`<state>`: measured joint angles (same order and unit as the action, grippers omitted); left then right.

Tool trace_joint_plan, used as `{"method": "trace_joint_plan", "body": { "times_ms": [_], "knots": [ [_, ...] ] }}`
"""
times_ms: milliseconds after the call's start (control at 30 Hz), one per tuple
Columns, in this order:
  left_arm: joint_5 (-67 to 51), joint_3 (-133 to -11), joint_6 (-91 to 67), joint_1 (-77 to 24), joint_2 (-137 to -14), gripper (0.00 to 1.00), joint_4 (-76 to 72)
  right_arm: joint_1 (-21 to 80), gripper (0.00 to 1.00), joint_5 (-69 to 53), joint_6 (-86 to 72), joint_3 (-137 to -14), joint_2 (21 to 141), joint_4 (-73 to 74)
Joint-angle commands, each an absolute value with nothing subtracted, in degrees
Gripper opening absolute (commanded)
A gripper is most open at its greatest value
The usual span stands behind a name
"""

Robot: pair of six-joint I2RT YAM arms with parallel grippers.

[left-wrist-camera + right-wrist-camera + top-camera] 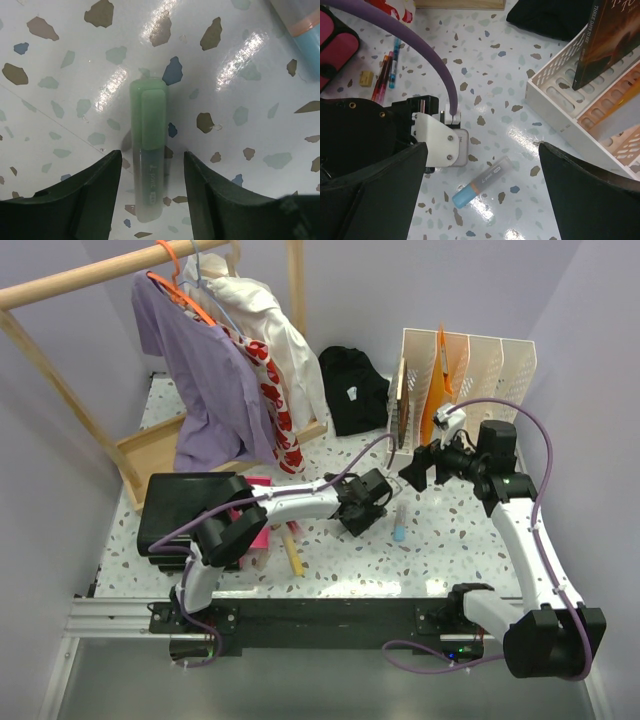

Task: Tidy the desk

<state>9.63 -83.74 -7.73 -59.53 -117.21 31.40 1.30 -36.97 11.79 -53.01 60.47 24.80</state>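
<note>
A green highlighter (pixel 148 130) lies on the speckled white desk (pixel 60 40), directly between the dark fingers (pixel 95 195) of my left gripper (pixel 152 160). Bare desk shows on both sides of it, so the jaws stand open around it without touching. In the top view the left gripper (pixel 355 515) is low at the desk's middle and hides that highlighter. A blue-capped grey highlighter (pixel 482 181) lies below my right gripper (pixel 482 150), which hangs wide open and empty. From above, the right gripper (pixel 418 472) is just behind the blue highlighter (pixel 399 523).
A white file rack (pixel 470 370) with an orange folder and a book stands at the back right, with a black cloth (pixel 352 388) beside it. Clothes hang on a wooden rail (pixel 205 380) over a wooden tray (pixel 150 455). A black box (pixel 185 510), pink case (pixel 258 530), yellow pen (pixel 294 555) and loose pens (pixel 387 70) lie left.
</note>
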Motion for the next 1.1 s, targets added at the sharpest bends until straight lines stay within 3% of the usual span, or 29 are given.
{"method": "trace_joint_plan", "body": {
  "times_ms": [0,167,300,433,600,833,1067],
  "knots": [
    [7.48,-83.33,-6.24,-58.27,-117.69,0.56,31.03,0.88,0.98,-37.79,11.07,-52.47,60.47,22.76],
    [6.24,-80.34,-6.68,-57.92,-117.07,0.47,29.62,0.7,0.98,-37.97,11.16,-52.21,60.47,22.59],
    [6.42,-77.7,-7.03,-57.92,-114.62,0.31,27.78,0.53,0.98,-38.23,11.25,-52.12,60.82,22.59],
    [7.91,-73.75,-7.73,-58.01,-106.65,0.15,25.93,0.44,0.98,-38.5,11.34,-52.03,61.17,22.59],
    [8.62,-66.46,-9.05,-58.01,-93.72,0.05,22.59,0.44,0.98,-38.67,11.6,-51.86,61.61,22.59],
    [8.25,-58.37,-14.14,-57.92,-68.95,0.0,20.39,0.35,0.98,-38.76,12.04,-51.77,62.4,22.68],
    [21.42,-56.95,-16.79,-57.74,-51.87,0.0,28.28,0.18,0.98,-40.77,12.04,-50.89,64.33,21.8]
  ]
}}
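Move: The green marker lies flat on the table between the left gripper's open fingers, practically at the hand point. From there the blue-capped marker is level with it, about 13 cm to the right; the red and blue pens lie some 14 cm left and 2 cm farther out, and the yellow marker roughly 13 cm left and 9 cm back. From the right gripper, the green marker is about 18 cm left, 7 cm back and 20 cm below. Close the left gripper on the green marker where it lies and pinch it by its sides. Keeping that grip, draw it low to the left and slightly back, then sweep it steeply up, about 24 cm in all and some 10 cm left, tilting the wrist roughly 45 degrees so the fingers swing out to point more to the right and forward. ##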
